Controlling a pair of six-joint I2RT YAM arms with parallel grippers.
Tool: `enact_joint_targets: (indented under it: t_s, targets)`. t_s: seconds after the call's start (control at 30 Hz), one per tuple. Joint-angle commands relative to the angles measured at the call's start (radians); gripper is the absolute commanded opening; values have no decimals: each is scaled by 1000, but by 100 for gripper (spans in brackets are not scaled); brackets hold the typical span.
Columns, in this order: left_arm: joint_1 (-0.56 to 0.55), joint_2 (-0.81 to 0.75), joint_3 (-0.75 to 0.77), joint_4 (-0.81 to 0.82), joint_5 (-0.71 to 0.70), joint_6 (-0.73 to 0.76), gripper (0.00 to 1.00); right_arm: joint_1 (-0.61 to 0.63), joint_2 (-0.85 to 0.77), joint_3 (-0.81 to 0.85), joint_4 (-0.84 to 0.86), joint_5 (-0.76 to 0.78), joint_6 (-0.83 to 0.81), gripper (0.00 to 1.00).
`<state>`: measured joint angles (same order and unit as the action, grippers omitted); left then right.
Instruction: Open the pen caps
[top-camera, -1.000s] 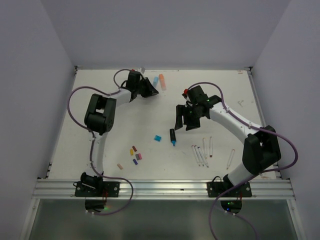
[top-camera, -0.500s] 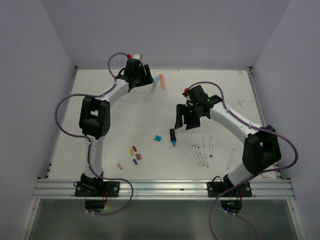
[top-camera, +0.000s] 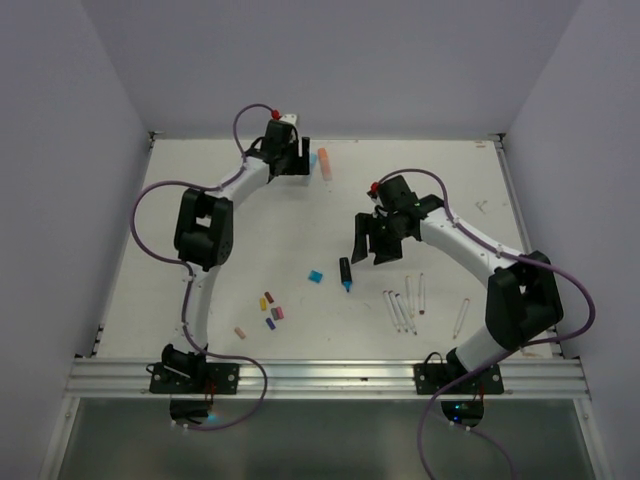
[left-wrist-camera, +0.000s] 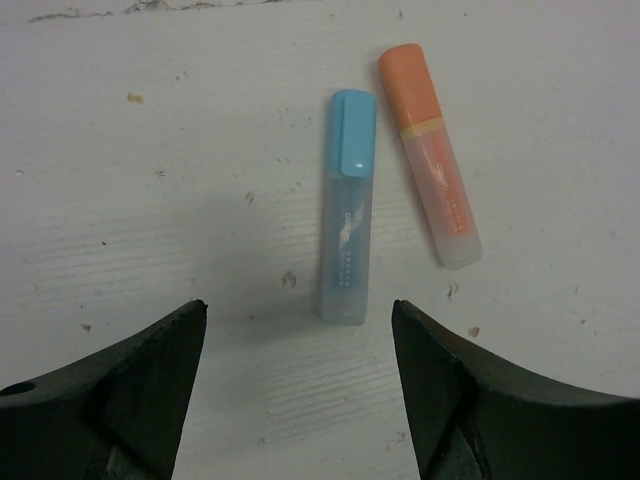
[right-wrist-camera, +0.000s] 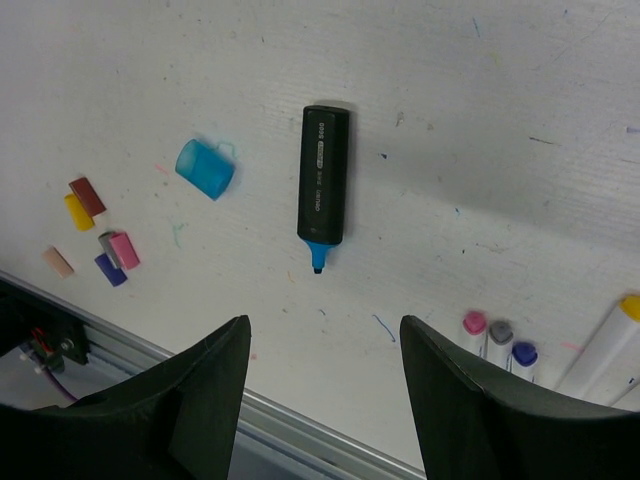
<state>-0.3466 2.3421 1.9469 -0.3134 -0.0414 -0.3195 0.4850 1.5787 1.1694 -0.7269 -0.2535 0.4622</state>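
In the left wrist view a blue marker (left-wrist-camera: 345, 230) with its blue cap (left-wrist-camera: 353, 132) on lies flat beside a salmon marker (left-wrist-camera: 436, 190) with its orange cap (left-wrist-camera: 408, 85) on. My left gripper (left-wrist-camera: 298, 310) hovers open just short of the blue marker's rear end, touching nothing. My right gripper (right-wrist-camera: 322, 325) is open and empty above a black marker (right-wrist-camera: 322, 187), which is uncapped with its blue tip bare. Its loose blue cap (right-wrist-camera: 205, 168) lies to the left. Tiny loose caps lie further left: dark red (right-wrist-camera: 87, 196), yellow (right-wrist-camera: 78, 212), pink (right-wrist-camera: 124, 250), purple (right-wrist-camera: 110, 270), peach (right-wrist-camera: 58, 262).
Several thin white pens (top-camera: 402, 305) lie at the front right, another pen (top-camera: 461, 317) further right. The metal rail (top-camera: 320, 378) runs along the table's near edge. The back wall stands close behind the left gripper (top-camera: 296, 160) and the two capped markers (top-camera: 318, 161).
My left gripper has opened wide and swung toward the back of the table, and the blue marker lies free on the table. The right arm has not moved.
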Motion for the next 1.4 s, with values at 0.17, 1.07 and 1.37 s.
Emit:
enact_joint_targets:
  t_s: [0.17, 1.07, 1.37]
  targets:
    - [-9, 36, 61, 21, 29, 91, 81, -8, -49, -1, 41, -10, 24, 65]
    - [-80, 161, 216, -151, -138, 168, 76, -11, -68, -39, 61, -6, 35, 65]
    - [-80, 172, 210, -133, -138, 158, 71, -13, -72, -48, 64, -6, 36, 65]
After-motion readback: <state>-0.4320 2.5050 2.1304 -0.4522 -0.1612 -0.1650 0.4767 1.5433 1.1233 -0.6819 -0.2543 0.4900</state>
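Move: The light blue highlighter's middle lies about 5 cm ahead of the left hand, some 3 cm to its right and 6 cm below; its clear end points back towards the hand. The orange highlighter lies beside the blue one, roughly 4 cm to the right of it and 1 cm farther out. From the right hand, the blue highlighter is about 31 cm ahead, 14 cm to the left and 9 cm lower. Down and to the right, in two dips with a brief pause between them, the left hand sinks about 4.5 cm and shifts some 2.5 cm, swinging slightly too far right before easing back left. Its left side rolls up roughly 15 degrees with a small clockwise turn, bringing the still wide-open fingers low to either side of the blue highlighter's clear near end, with no visible touch. ##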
